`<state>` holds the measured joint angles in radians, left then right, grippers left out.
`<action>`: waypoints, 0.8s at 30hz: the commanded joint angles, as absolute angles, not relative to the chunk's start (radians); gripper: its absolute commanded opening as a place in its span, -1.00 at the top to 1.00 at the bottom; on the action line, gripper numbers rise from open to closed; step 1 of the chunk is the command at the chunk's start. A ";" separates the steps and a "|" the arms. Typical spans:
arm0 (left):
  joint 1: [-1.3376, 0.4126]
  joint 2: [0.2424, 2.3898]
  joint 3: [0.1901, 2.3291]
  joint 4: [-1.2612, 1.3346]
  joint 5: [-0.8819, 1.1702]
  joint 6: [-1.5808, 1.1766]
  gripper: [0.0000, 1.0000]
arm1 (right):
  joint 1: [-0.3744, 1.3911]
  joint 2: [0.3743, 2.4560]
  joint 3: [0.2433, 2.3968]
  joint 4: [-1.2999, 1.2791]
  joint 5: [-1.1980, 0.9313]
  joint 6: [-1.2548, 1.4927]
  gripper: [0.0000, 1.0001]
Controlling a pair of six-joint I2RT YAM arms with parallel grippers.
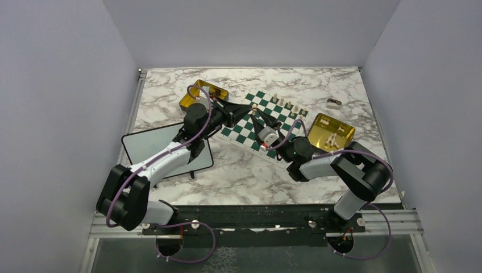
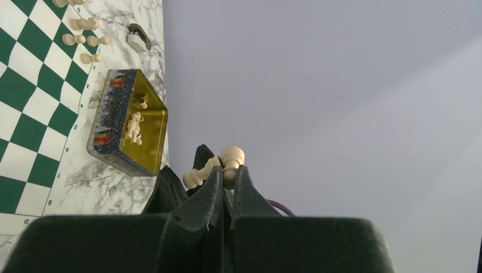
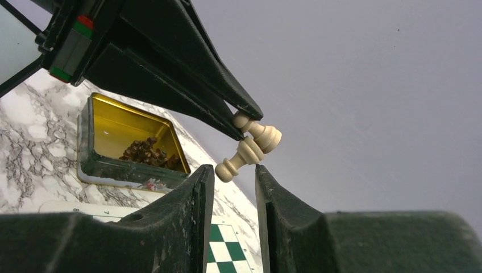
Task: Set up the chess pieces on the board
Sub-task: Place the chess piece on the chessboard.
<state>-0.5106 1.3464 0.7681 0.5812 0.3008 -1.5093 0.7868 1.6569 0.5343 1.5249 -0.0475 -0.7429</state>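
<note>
My left gripper is shut on two pale chess pieces held in the air above the board. One piece sits between the fingertips, the other sticks out sideways. In the right wrist view the longer pale piece hangs from the left fingertips. Its round head is at the gap of my right gripper, which is open and touches nothing. Both grippers meet tip to tip over the board's far left part. A few pale pieces stand along the board's far edge.
A gold tin holding dark pieces sits left of the board. A second gold tin with pale pieces lies at its right. A black-framed whiteboard lies under the left arm. A small grey object lies far right.
</note>
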 commanded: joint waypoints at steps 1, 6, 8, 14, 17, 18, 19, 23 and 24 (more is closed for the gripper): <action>-0.508 1.332 0.749 0.610 0.276 -1.523 1.00 | 0.796 1.644 0.544 1.755 -0.022 -0.728 0.31; -0.508 1.332 0.744 0.611 0.276 -1.526 1.00 | 0.796 1.634 0.546 1.756 -0.031 -0.708 0.52; -0.509 1.333 0.744 0.611 0.277 -1.528 1.00 | 0.796 1.633 0.544 1.756 -0.027 -0.709 0.62; -0.508 1.340 0.744 0.611 0.275 -1.516 1.00 | 0.796 1.617 0.521 1.756 -0.011 -0.709 0.82; -0.508 1.347 0.750 0.611 0.285 -1.515 1.00 | 0.795 1.599 0.491 1.755 -0.005 -0.694 0.88; -0.508 1.349 0.753 0.611 0.285 -1.508 1.00 | 0.796 1.594 0.479 1.755 -0.005 -0.693 0.90; -0.508 1.349 0.754 0.611 0.283 -1.503 1.00 | 0.795 1.589 0.468 1.755 -0.005 -0.693 0.93; -0.508 1.352 0.759 0.611 0.274 -1.469 1.00 | 0.796 1.548 0.421 1.726 -0.006 -0.688 0.99; -0.509 1.354 0.760 0.611 0.273 -1.457 1.00 | 0.796 1.531 0.411 1.703 -0.005 -0.684 0.99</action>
<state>-0.5106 1.3464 0.7563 0.5964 0.2958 -1.5063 0.7910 1.5898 0.4492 1.5257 -0.0307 -0.7052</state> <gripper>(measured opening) 0.027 0.176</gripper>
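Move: The pawn I take is hanging from my left fingertips. Its head is already between my open right fingers and its middle is about 1 cm ahead, 1 cm left and 1 cm above my right hand; from my left hand it is some 2 cm below and 1 cm right. The second pawn, in my left tips, is 2 cm ahead, 1 cm left and 3 cm above my right hand. The board's middle lies about 5 cm ahead, 4 cm right and 25 cm below it. My right fingers, still around the near pawn's head, close until they pinch it while the hand stays almost in place. Then I draw it back and to the right, sinking slightly, about 2 cm in all, away from my left fingertips. My left hand holds still and keeps its grip on the other pawn. ##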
